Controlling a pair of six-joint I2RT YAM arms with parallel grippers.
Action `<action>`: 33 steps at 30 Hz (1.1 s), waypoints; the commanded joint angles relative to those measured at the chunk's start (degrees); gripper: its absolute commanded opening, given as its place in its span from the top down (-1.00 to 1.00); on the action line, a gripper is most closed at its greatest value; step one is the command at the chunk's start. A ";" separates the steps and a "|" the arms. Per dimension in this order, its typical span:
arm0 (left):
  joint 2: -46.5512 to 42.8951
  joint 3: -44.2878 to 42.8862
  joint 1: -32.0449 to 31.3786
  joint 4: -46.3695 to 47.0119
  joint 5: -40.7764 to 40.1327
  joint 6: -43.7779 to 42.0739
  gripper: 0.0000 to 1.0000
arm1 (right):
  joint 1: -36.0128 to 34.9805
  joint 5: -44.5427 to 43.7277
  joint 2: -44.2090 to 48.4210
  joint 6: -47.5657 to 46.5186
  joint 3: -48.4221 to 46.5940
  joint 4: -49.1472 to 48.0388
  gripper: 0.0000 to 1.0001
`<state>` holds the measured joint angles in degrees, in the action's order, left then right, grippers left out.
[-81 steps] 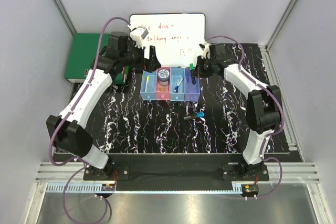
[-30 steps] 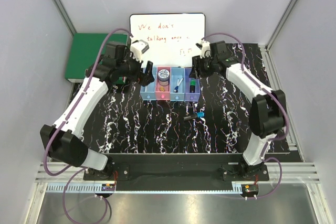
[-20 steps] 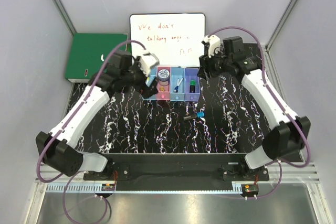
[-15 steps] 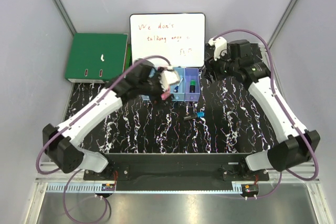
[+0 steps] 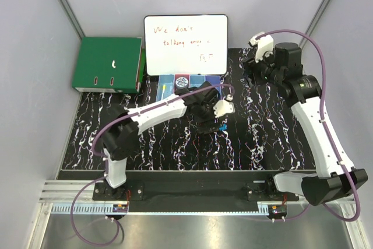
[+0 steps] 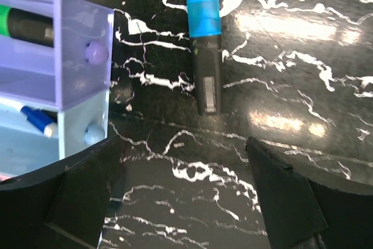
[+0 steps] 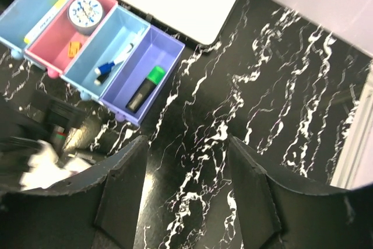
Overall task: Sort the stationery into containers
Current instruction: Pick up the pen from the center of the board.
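Note:
A black marker with a blue cap (image 6: 205, 56) lies alone on the marbled table, just in front of the containers (image 6: 81, 56). My left gripper (image 6: 183, 202) hovers open right beside it, nothing between its fingers (image 6: 81, 190). From the right wrist view the four bins (image 7: 119, 109) hold a white-yellow pen (image 7: 46, 16), a round cylinder (image 7: 86, 13) with a tiny yellow piece (image 7: 74, 49), a blue-white pen (image 7: 113, 62) and a green-black marker (image 7: 145, 88). My right gripper (image 7: 189, 196) is open and empty, raised to the right of the bins (image 5: 169, 86).
A whiteboard (image 5: 185, 44) lies right behind the bins. A green binder (image 5: 108, 63) sits at the back left. The left arm (image 5: 157, 112) stretches across the table in front of the bins and hides part of them.
The right gripper left the green-black marker in the purple bin and rose back to the right. The left arm swung from the left bin across to the blue-capped marker.

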<state>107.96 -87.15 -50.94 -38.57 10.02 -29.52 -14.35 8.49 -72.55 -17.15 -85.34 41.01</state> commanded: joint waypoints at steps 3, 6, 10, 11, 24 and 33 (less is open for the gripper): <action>4.70 -3.90 -2.23 1.91 -3.69 0.69 -0.85 | 0.73 -1.28 3.38 0.89 -3.69 -1.55 -0.30; 7.43 -4.60 -3.29 2.27 -5.62 1.22 -0.85 | 1.08 -1.72 4.44 1.85 -3.52 -2.25 -0.31; 10.16 -6.35 -3.99 2.79 -6.24 2.27 -0.85 | 1.34 -1.99 5.75 2.03 -3.43 -3.13 -0.32; 11.03 -6.62 -4.08 2.88 -6.16 2.88 -0.85 | 1.43 -2.16 5.93 2.12 -3.43 -3.13 -0.32; 17.19 -10.40 -4.52 3.59 -5.19 5.00 -0.23 | 1.87 -2.43 8.22 3.96 -3.61 -4.45 -0.33; 19.30 -10.49 -4.52 3.67 -4.75 5.43 0.78 | 2.04 -2.60 9.10 4.23 -2.99 -5.16 -0.33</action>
<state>125.27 -96.51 -55.20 -36.23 5.26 -24.51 -12.71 6.90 -64.88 -13.63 -87.00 38.59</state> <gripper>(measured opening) 0.321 0.666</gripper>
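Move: Just to the left hand's right, roughly 5 cm over and 9 cm below the fingers, lies the black pen with the blue cap, neither ahead nor back. The purple compartment stands about 13 cm straight ahead of the pen. The light-blue compartment beside it is some 13 cm ahead of the hand and 1 cm to its left. From the raised right hand the pen lies about 14 cm left, 8 cm back and 31 cm below. Sinking about 8 cm onto the pen while sliding some 4.5 cm to its right, the left hand steepens its fingers by roughly 5 degrees. Nearly wide open for the first half, the fingers then close from either side until they pinch the black body below the blue cap. The empty right hand rises about 6.5 cm, easing slightly back and tipping up. ##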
